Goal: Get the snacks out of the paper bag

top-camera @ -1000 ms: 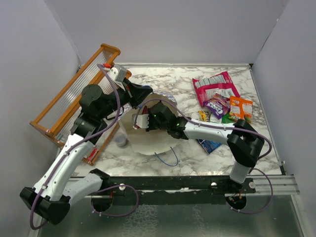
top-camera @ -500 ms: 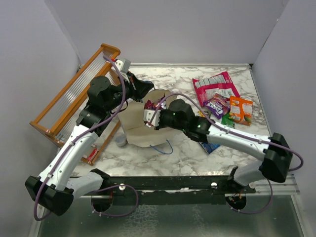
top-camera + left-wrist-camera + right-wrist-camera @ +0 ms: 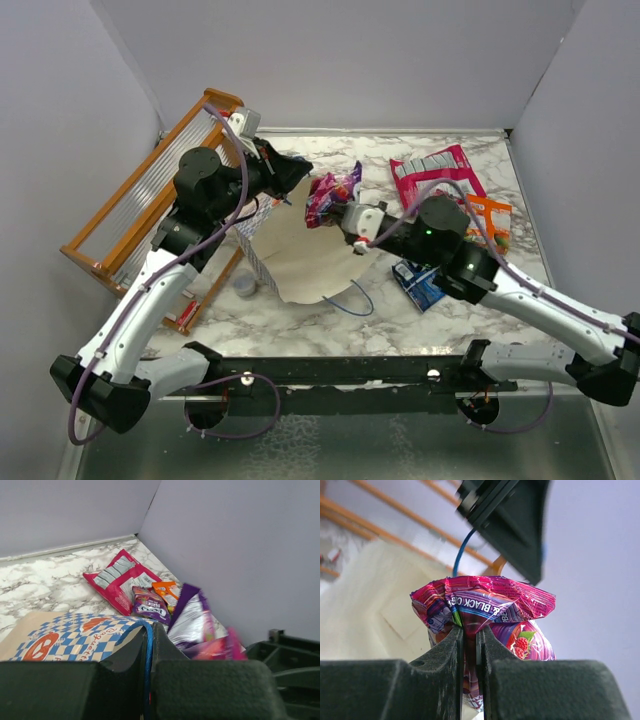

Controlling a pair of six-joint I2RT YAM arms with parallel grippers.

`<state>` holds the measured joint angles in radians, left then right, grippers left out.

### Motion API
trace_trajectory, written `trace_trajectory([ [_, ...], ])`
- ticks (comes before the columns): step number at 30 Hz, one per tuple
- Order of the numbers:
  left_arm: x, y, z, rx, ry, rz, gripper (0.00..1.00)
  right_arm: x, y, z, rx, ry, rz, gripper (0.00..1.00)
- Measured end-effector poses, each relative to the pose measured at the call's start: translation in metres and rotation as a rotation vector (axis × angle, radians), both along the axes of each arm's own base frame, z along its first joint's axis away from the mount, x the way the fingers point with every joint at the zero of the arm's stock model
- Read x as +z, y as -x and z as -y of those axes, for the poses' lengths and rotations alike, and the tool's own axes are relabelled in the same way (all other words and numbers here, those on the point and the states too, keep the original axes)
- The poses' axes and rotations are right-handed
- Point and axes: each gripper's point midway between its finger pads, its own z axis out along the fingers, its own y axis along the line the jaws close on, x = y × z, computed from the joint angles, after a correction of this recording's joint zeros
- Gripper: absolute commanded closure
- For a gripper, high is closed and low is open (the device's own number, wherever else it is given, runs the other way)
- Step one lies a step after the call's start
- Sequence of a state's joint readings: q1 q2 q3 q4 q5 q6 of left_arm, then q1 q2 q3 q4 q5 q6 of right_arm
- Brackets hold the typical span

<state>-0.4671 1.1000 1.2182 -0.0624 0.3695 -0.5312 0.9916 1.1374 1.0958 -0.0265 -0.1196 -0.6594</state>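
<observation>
The paper bag (image 3: 300,262) is held upright, its cream inside showing; its checkered face (image 3: 65,635) shows in the left wrist view. My left gripper (image 3: 297,174) (image 3: 149,631) is shut on its blue string handle (image 3: 146,650). Just right of the bag's mouth, my right gripper (image 3: 346,213) (image 3: 469,635) is shut on a crinkled pink-purple snack packet (image 3: 333,192) (image 3: 485,605), held clear of the bag. More snacks lie at the right: a pink-red pouch (image 3: 437,175) (image 3: 120,577), a purple packet (image 3: 149,605), an orange one (image 3: 490,215) and a blue one (image 3: 420,283).
An orange wooden rack (image 3: 150,200) leans at the left, close behind the left arm. A small grey-blue cup (image 3: 245,287) stands by the bag's near-left corner. A loose loop of blue string (image 3: 350,300) trails off the bag's near edge. Walls close in on three sides.
My right gripper has come out of the bag's mouth and swung right with the pink-purple packet in it. The left gripper kept its hold on the handle while the bag shifted and stayed open.
</observation>
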Motion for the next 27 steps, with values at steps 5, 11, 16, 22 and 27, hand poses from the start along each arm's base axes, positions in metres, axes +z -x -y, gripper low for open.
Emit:
trace_trajectory([
  [5, 0.013, 0.003, 0.0, -0.008, 0.02, 0.013, 1.0, 0.062, 0.024, 0.026, 0.026, -0.149, 0.037, 0.99],
  [11, 0.024, 0.012, 0.008, -0.063, 0.089, -0.023, 1.0, 0.137, 0.053, 0.086, -0.018, -0.36, 0.111, 0.99],
  [16, 0.04, 0.022, 0.016, -0.135, 0.184, -0.055, 1.0, 0.154, 0.047, 0.116, -0.13, -0.441, 0.119, 0.99],
  [22, 0.06, 0.029, 0.02, -0.178, 0.291, -0.074, 1.0, 0.145, 0.024, 0.135, -0.3, -0.477, 0.07, 0.99],
  [27, 0.053, 0.019, 0.017, -0.14, 0.3, -0.111, 1.0, 0.129, 0.012, 0.141, -0.384, -0.475, 0.031, 0.99],
])
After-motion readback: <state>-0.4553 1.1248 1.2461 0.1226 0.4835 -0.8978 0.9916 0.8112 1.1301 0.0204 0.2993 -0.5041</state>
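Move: The right hand already holds a purple-pink snack; the purple packet in the pile of emptied-out snacks lies about 23 cm to its right, 18 cm ahead and 34 cm below. Down on that same table top, the pink bag is 24 cm right and 26 ahead, the orange packet 35 right and 17 ahead. The paper bag is some 6 cm left, 5 ahead, 20 below. From the left hand, gripping the bag's handle, the purple packet is roughly 30 cm right, 13 ahead, 40 below. Right hand swings its snack roughly 14 cm right and up from the bag; left raises the handle. ##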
